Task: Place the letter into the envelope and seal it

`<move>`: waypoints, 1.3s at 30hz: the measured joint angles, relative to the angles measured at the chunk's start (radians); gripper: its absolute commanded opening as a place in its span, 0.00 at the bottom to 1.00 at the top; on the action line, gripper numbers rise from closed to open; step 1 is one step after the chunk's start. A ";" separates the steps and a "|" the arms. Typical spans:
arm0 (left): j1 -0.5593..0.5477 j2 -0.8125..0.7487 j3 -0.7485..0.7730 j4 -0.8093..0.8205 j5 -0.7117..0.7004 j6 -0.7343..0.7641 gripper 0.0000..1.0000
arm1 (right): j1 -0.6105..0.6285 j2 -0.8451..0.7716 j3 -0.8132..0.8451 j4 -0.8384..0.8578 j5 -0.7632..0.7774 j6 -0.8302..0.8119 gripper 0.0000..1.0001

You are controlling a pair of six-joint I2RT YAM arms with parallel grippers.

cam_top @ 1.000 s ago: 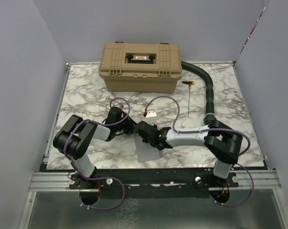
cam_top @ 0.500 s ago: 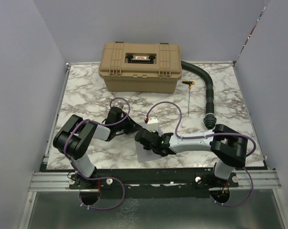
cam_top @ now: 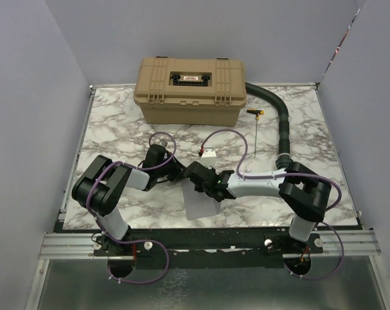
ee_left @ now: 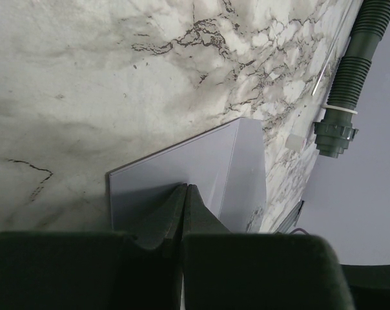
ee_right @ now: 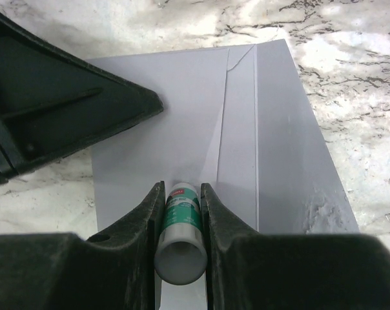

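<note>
The grey envelope (cam_top: 202, 205) lies flat on the marble table near the front edge. My left gripper (ee_left: 186, 188) is shut, its tips resting on the envelope (ee_left: 205, 165) near one corner, with nothing between them. My right gripper (ee_right: 181, 186) is shut on a green-and-white glue stick (ee_right: 181, 223), which points down at the envelope (ee_right: 182, 123) beside the slanted flap edge. In the top view both grippers meet over the envelope's far end, left gripper (cam_top: 179, 174) and right gripper (cam_top: 197, 175). The left fingers (ee_right: 72, 106) show in the right wrist view. The letter is out of view.
A tan hard case (cam_top: 190, 90) stands at the back of the table. A black corrugated hose (cam_top: 283, 126) curves down the right side, and a thin yellow-handled tool (cam_top: 255, 115) lies beside it. The hose end (ee_left: 340, 126) shows past the envelope.
Half a second ago the right gripper with the glue stick was nearer the front edge over the envelope; it has moved back toward the far end. The left gripper has stayed put.
</note>
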 measured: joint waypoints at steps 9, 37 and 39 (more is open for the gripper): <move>0.001 0.000 0.003 -0.006 0.002 0.000 0.00 | 0.008 -0.128 -0.162 0.094 -0.140 -0.066 0.00; 0.005 -0.268 0.164 -0.476 0.010 0.273 0.64 | -0.521 -0.524 -0.333 -0.026 -0.461 0.122 0.00; 0.005 -0.318 0.154 -0.501 0.007 0.289 0.69 | -0.564 -0.524 -0.369 -0.002 -0.498 0.149 0.01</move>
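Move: The cap standing on the table, which I take the glue stick back towards, is about 18 cm to the right of my right hand, 7 cm ahead and barely lower. The envelope's middle lies just under this hand, 1 cm back; the hose end is about 33 cm right and 11 ahead, the screwdriver 23 right and 20 ahead. From my left hand the envelope's middle is 6 cm back and 5 right, the cap 23 right and 2 ahead. With my right hand still gripping the glue stick, I draw its tip back about 6 cm along the envelope, then lift off, arc forward and to the right over the flap and sink towards the cap, ending some 14 cm right of where I began, rolled left side up and turned clockwise. My left hand stops holding down the envelope's far left corner, rises about 7 cm and opens past halfway. ##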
